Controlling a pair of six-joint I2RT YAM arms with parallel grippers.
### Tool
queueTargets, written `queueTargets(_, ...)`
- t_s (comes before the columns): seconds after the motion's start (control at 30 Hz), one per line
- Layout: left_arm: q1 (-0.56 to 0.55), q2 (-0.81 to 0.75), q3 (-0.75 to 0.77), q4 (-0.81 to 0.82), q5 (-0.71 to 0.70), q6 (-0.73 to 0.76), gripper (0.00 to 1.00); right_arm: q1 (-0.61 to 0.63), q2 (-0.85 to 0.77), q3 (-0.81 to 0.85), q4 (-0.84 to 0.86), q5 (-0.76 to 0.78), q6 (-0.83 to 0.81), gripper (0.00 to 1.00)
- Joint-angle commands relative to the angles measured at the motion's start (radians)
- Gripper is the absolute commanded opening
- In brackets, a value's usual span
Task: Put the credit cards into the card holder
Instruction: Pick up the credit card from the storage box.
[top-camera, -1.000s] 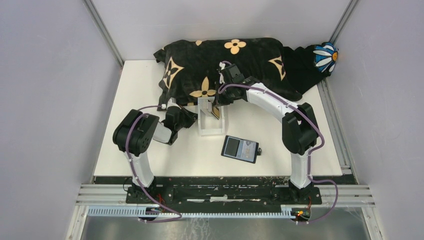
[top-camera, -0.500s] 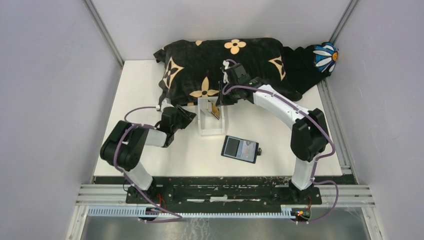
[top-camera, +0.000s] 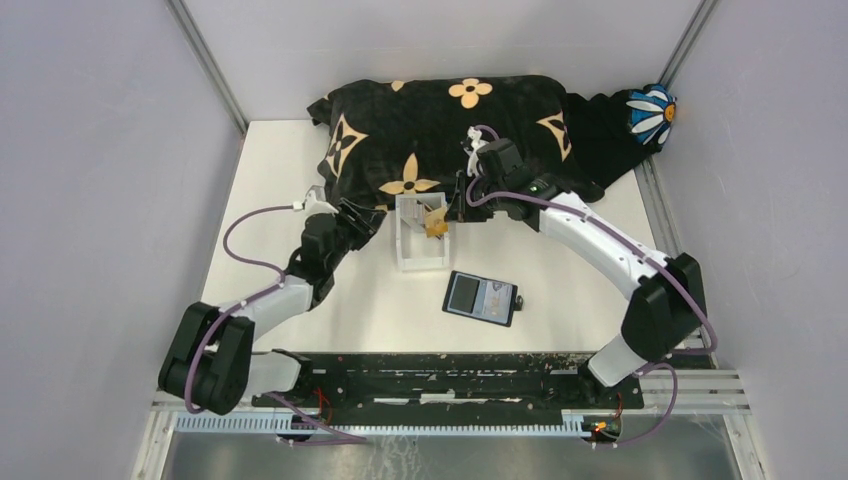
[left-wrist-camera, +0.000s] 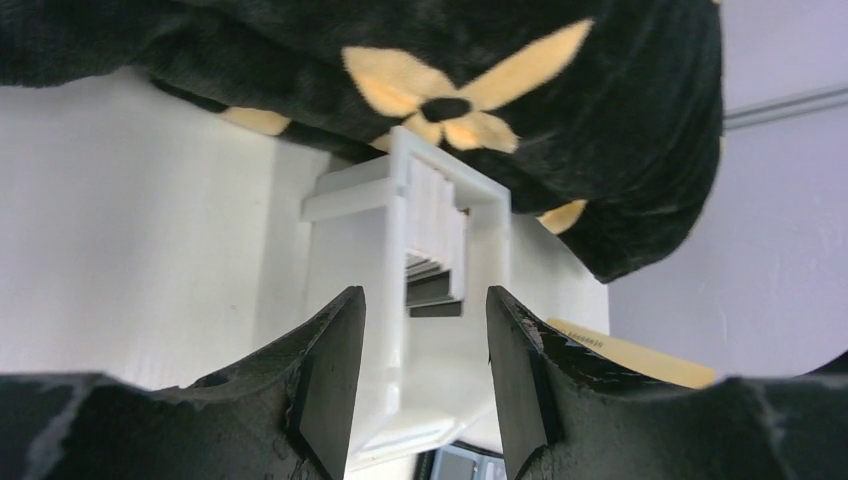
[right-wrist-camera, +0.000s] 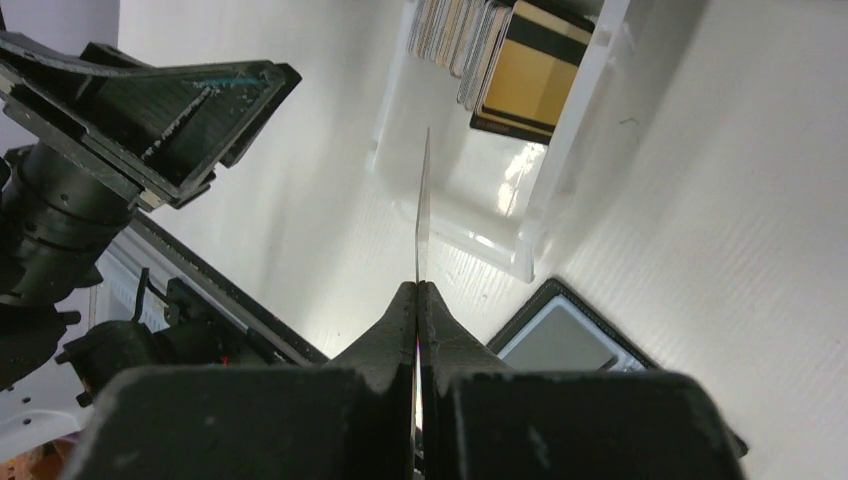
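My right gripper (top-camera: 452, 208) is shut on a gold-tan credit card (top-camera: 436, 222), held over the far right side of the white plastic box (top-camera: 408, 262). In the right wrist view that card (right-wrist-camera: 424, 205) stands edge-on from the shut fingertips of the right gripper (right-wrist-camera: 420, 286). Several more credit cards (right-wrist-camera: 468, 40) stand in the box, a gold one (right-wrist-camera: 528, 82) in front. The black card holder (top-camera: 482, 297) lies open on the table, nearer than the box. My left gripper (top-camera: 368, 220) is open just left of the box, holding nothing. In its wrist view the left gripper (left-wrist-camera: 425, 300) frames the box (left-wrist-camera: 425, 340).
A black blanket with tan flowers (top-camera: 450, 125) is heaped along the back of the white table (top-camera: 270, 180), touching the box's far end. A blue and white flower toy (top-camera: 650, 112) sits at the back right corner. Grey walls close in both sides.
My left gripper has opened and has risen higher above the table. The right gripper has moved right and lifted the gold-tan card up from the box.
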Motion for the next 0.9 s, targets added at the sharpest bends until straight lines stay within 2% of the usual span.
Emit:
queueTargets(0.0,-0.017,-0.067,-0.016,0.044,0.09,0.059,0.56,0.007,-0.138,-0.097,0.089,-0.042,0.038,0.01)
queueTargets(0.3,-0.081,-0.102,-0.032,0.188,0.277,0.138,0.6,0.025,-0.333,-0.297,0.163,-0.15,0.088,0.01)
queueTargets(0.57,-0.096,-0.008,-0.031,0.364,0.47,0.107,0.6,0.035,-0.477,-0.407,0.164,-0.215,0.115,0.01)
queueTargets(0.87,-0.097,0.08,-0.048,0.609,0.684,0.059,0.59,0.035,-0.53,-0.467,0.141,-0.255,0.103,0.01)
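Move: The right hand already holds the gold credit card, its middle about 3 cm left and 2 cm below the finger pads. From this hand the card holder lies some 18 cm back, 10 cm right and 19 cm down; the storage box is about 6 cm left, level fore and aft, 17 cm below. From the open left hand the card is about 14 cm right, 1 cm back and 4 cm higher; the box is 11 cm right, level fore and aft, 10 cm lower. Still pinching the card by its edge in shut fingers, the right hand carries it back about 12 cm, away from over the storage box and towards the card holder, rolling some 15 degrees left side up. The empty left hand, fingers staying open, goes right 10 cm, back and up towards the card, swinging nearly 40 degrees clockwise with its tips lifting. ##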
